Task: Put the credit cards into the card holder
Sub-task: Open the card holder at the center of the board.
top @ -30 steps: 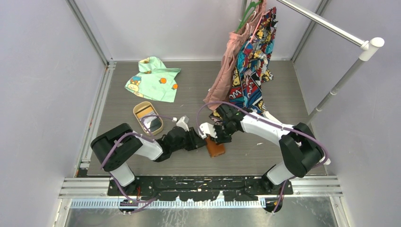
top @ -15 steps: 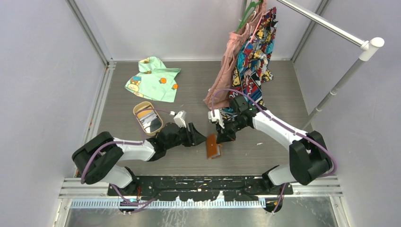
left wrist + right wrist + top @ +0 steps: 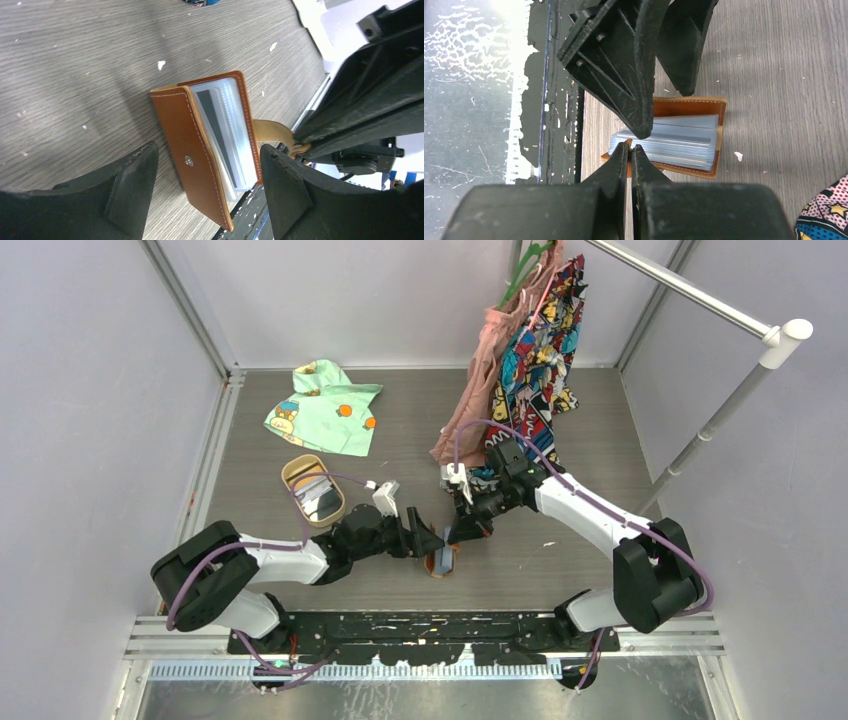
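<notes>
The brown leather card holder (image 3: pixel 440 563) rests on the grey table, part open, its clear sleeves (image 3: pixel 226 131) fanned out. One sleeve shows a card with a dark stripe (image 3: pixel 218 131). My right gripper (image 3: pixel 630 146) is shut on the holder's tan snap tab (image 3: pixel 271 131) and keeps that cover lifted. My left gripper (image 3: pixel 207 152) is open, with one finger on each side of the holder and no contact that I can see. More credit cards (image 3: pixel 321 496) lie in the tan oval tray (image 3: pixel 298 468) at the left.
A green printed cloth (image 3: pixel 325 405) lies at the back left. Patterned clothes (image 3: pixel 525 370) hang from a rail (image 3: pixel 690 290) at the back right, close behind my right arm. The black base plate (image 3: pixel 430 625) runs along the near table edge, just beside the holder.
My left gripper has opened wide and moved in around the card holder. My right gripper stayed shut on the tab and drew back, and the holder has shifted slightly to the left and fanned open.
</notes>
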### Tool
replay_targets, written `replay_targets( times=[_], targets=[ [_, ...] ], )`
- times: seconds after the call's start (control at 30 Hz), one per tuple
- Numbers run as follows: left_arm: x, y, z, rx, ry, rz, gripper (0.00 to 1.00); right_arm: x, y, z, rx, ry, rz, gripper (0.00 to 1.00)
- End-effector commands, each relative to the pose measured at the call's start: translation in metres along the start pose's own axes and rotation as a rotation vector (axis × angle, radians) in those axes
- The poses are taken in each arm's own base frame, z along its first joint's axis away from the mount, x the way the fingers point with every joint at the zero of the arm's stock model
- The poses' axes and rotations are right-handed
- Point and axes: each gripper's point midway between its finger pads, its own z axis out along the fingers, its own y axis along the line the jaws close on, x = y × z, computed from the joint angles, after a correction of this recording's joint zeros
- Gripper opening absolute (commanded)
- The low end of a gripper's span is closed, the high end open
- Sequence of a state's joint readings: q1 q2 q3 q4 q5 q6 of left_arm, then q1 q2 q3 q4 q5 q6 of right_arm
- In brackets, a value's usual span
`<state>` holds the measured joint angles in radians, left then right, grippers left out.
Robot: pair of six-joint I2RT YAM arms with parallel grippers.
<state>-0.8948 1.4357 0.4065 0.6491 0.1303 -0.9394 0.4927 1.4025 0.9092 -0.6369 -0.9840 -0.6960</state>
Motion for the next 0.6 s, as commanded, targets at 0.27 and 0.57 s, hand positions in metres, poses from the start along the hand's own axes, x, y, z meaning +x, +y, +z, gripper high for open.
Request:
replay_targets(
  times=[0.27,0.57],
  targets=[
    [0.004,0.019,0.003,-0.121,0.042,0.025,0.58,-0.015,0.005,-0.012,-0.009,-0.037,-0.084,0.01],
    [0.012,0.040,0.000,-0.211,0.077,0.047,0.05,-0.025,0.015,-0.029,-0.039,-0.107,-0.123,0.01]
  ],
)
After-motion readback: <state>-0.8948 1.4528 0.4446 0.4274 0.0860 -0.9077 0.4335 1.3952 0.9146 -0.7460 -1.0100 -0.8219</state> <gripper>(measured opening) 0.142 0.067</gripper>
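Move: The card holder, a half-open V hanging by its strap from the right fingers, has its middle about 2 cm to the right of the left hand, 1 cm back and 4 cm below. From the right hand it lies roughly 3 cm left, 4 cm back and 6 cm below. The card basket is some 25 cm left and 12 cm ahead of the left hand, about 5 cm lower. Left fingers come to pinch the edge of the card holder's left cover: the open hand sinks about 4 cm onto it, easing some 2 cm to the left and rolling about 10 degrees, then closes most of the way in the second half. The right hand keeps its shut grip on the strap and late on draws it 1.5 to 2 cm to the right, away from the left hand. ##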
